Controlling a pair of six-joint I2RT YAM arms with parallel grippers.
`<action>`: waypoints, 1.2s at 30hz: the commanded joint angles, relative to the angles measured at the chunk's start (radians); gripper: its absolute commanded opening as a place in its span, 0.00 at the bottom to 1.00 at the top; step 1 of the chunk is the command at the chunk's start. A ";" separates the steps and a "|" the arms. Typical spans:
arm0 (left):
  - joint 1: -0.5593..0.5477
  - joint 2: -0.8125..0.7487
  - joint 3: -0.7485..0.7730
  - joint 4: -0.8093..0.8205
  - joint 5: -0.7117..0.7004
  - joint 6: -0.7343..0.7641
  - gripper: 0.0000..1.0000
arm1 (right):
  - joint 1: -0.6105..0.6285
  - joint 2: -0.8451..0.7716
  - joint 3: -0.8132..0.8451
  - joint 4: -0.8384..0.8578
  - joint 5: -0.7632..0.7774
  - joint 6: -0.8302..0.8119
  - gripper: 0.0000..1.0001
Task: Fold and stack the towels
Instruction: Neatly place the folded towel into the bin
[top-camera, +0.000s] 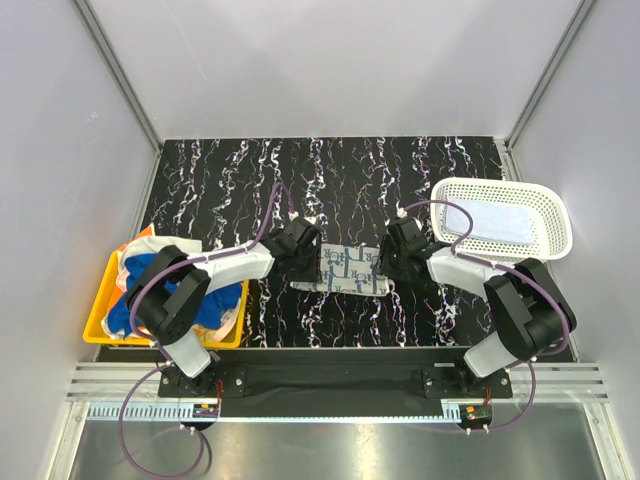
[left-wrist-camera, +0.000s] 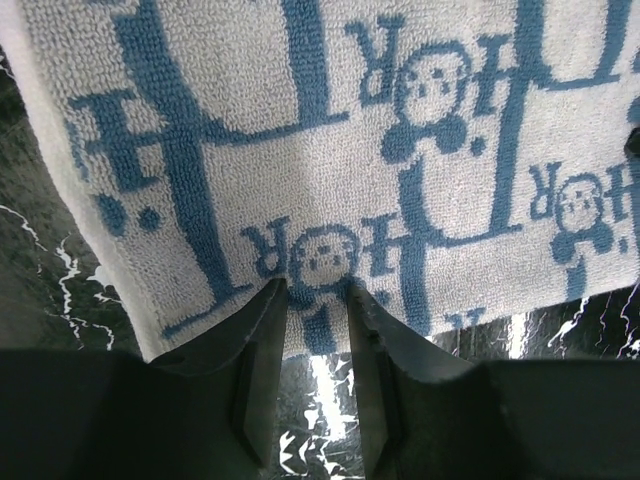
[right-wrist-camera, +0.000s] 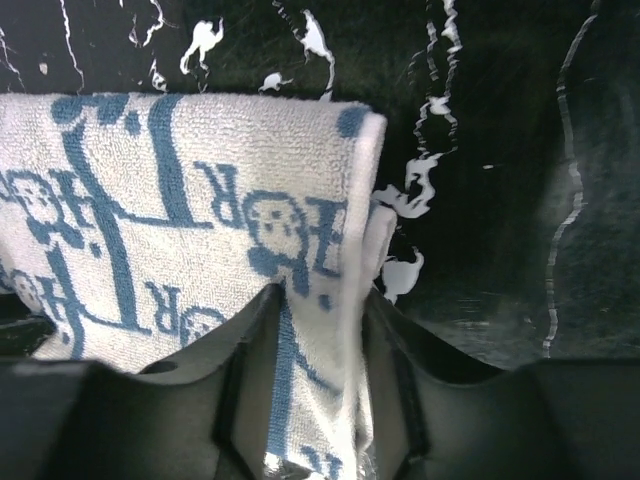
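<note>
A white towel with blue pattern (top-camera: 340, 268) lies folded into a small rectangle on the black marbled table, between my two arms. My left gripper (top-camera: 305, 262) is at its left end. In the left wrist view the towel (left-wrist-camera: 330, 150) lies flat, and the left gripper (left-wrist-camera: 315, 290) has parted jaws straddling its near edge, with bare table showing between them. My right gripper (top-camera: 385, 265) is at the right end. In the right wrist view the towel's (right-wrist-camera: 150, 200) doubled edge fills the gap of the right gripper (right-wrist-camera: 322, 295), not yet pinched between the closing fingers.
A yellow bin (top-camera: 100, 325) at the left holds a heap of mixed towels (top-camera: 150, 262), blue, white and orange among them. A white perforated basket (top-camera: 555, 215) at the right holds a folded pale towel (top-camera: 488, 222). Grey walls enclose the table.
</note>
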 joint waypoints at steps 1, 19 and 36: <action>-0.014 -0.012 -0.027 0.070 -0.022 -0.041 0.35 | 0.036 0.043 0.023 -0.003 0.036 0.014 0.41; -0.012 -0.489 0.142 -0.261 -0.096 0.086 0.39 | 0.065 0.000 0.269 -0.357 0.331 -0.203 0.00; -0.012 -0.687 -0.038 -0.318 -0.039 0.213 0.38 | -0.315 -0.060 0.485 -0.388 0.373 -0.633 0.00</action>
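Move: The folded patterned towel's right edge stands between the right hand's open fingers; its middle is about 9 cm to this hand's left, level fore and aft and 1 cm lower. From the same hand, the white bin lies some 23 cm to the right and 11 cm ahead, with the pale towel inside it roughly 21 cm right and 10 cm ahead. From the left hand, low over the towel's near-left part, the towel's middle is about 5 cm right, 3 cm ahead and 2 cm below. The right hand eases barely a centimetre inward and shuts its fingers on the towel's right edge, then lifts it about 12 cm and carries it some 15 cm right and 8 cm forward to the white bin's near-left rim, rolling about 35 degrees so the hand's left side dips. The left hand, fingers still part open, leaves the towel straight up by about 20 cm, then sinks some 6 cm while swinging left and back towards the yellow crate. ##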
